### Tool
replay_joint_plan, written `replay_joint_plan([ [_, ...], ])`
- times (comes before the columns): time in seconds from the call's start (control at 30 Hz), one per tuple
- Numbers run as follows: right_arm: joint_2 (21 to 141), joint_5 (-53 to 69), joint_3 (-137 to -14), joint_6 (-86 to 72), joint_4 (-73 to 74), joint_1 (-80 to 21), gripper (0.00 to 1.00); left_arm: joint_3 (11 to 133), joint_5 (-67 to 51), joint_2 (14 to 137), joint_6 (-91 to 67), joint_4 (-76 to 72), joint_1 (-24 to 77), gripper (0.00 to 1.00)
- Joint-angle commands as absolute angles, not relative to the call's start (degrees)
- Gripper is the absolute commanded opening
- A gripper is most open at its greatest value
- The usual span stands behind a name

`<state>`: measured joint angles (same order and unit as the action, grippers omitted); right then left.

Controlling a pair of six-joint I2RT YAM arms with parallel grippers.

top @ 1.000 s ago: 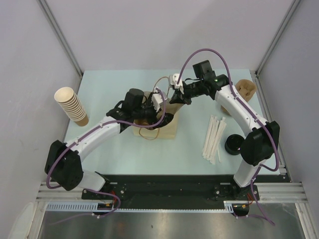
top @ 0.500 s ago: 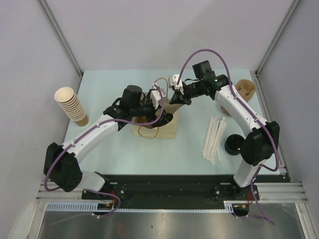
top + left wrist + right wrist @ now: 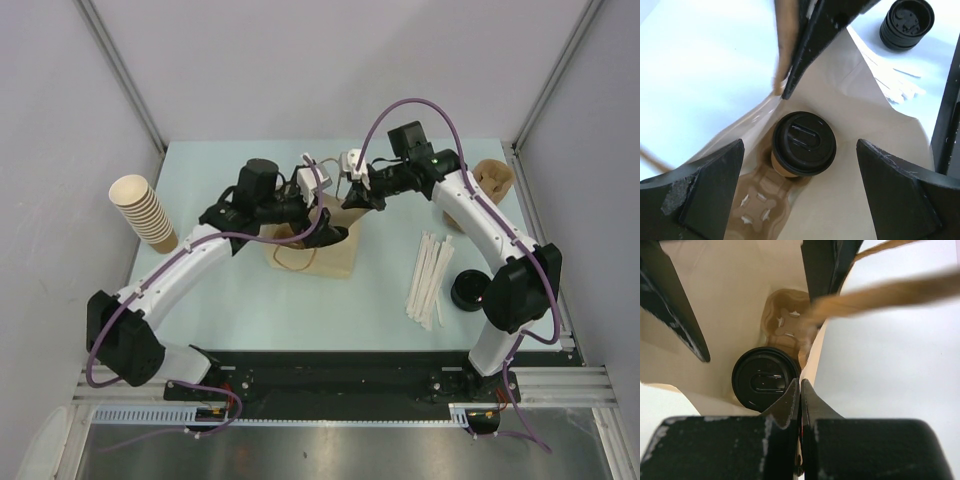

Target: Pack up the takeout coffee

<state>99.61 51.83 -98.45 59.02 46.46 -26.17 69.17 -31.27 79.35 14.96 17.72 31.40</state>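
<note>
The takeout coffee cup (image 3: 803,143), tan with a black lid on it, stands in a brown pulp carrier (image 3: 757,200) at the bottom of an open paper bag (image 3: 310,258). My left gripper (image 3: 800,195) hangs open above the bag's mouth, its fingers apart on either side of the cup and holding nothing. In the top view the left gripper (image 3: 328,228) is over the bag. My right gripper (image 3: 800,390) is shut on the bag's rim (image 3: 812,365) at the far side, next to a twisted paper handle (image 3: 890,292). The lidded cup (image 3: 765,379) and carrier (image 3: 785,320) show below it.
A stack of nested tan cups (image 3: 145,210) lies at the left. White wrapped straws (image 3: 430,275) and a stack of black lids (image 3: 468,290) sit right of the bag. Brown pulp carriers (image 3: 492,178) stand at the back right, by the right arm.
The left gripper has drawn up and back out of the bag's mouth, staying open. The right gripper has kept its hold on the bag's rim.
</note>
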Motion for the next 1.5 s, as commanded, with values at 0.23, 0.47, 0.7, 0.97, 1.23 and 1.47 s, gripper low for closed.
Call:
replay_joint_plan([
  [0.23,98.61,50.1,-100.81,55.2,48.87,-24.7,0.0,76.55,-32.96,74.53,12.75,18.72,29.44,0.97],
  [0.47,100.72,47.81,-104.23,51.16,48.69,-23.91,0.0,79.27,-29.8,73.3,9.58,16.97,27.78,0.97],
  [0.7,102.04,46.06,-105.55,46.41,46.94,-22.94,0.0,84.46,-26.28,75.75,4.4,17.22,25.14,0.98],
  [0.97,105.2,45.53,-109.42,40.0,44.83,-21.36,0.0,85.78,-21.19,77.17,1.5,16.88,22.15,0.98],
  [1.23,105.91,44.47,-110.56,32.88,41.57,-20.74,0.15,88.77,-15.91,81.38,-2.81,20.83,16.18,0.99],
  [1.47,104.68,43.95,-113.11,27.16,39.99,-20.48,0.42,88.86,-15.91,82.26,-1.85,19.86,13.01,0.99],
])
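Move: The left hand is wide open over the bag's mouth. The bag's middle is about 4 cm to its left, 2 cm back and 12 cm below; the lidded coffee cup inside is some 4 cm to its right and 15 cm down. The right hand already pinches the bag's far rim near the right corner, with the bag's middle 12 cm left and 5 cm back, and the cup 5 cm left and 5 cm back. The white sticks lie about 15 cm right and 17 cm back of that hand. Still pinching the rim, the right hand drags the bag about 5 cm forward and 3 cm right, turning some 20 degrees clockwise and tipping down, then half opens to let go and starts up. The left hand, staying open, rises about 13 cm clear of the bag while swinging left and forward, sinks 4 cm late on, turns some 35 degrees counter-clockwise and ends beyond the bag's left rim. ##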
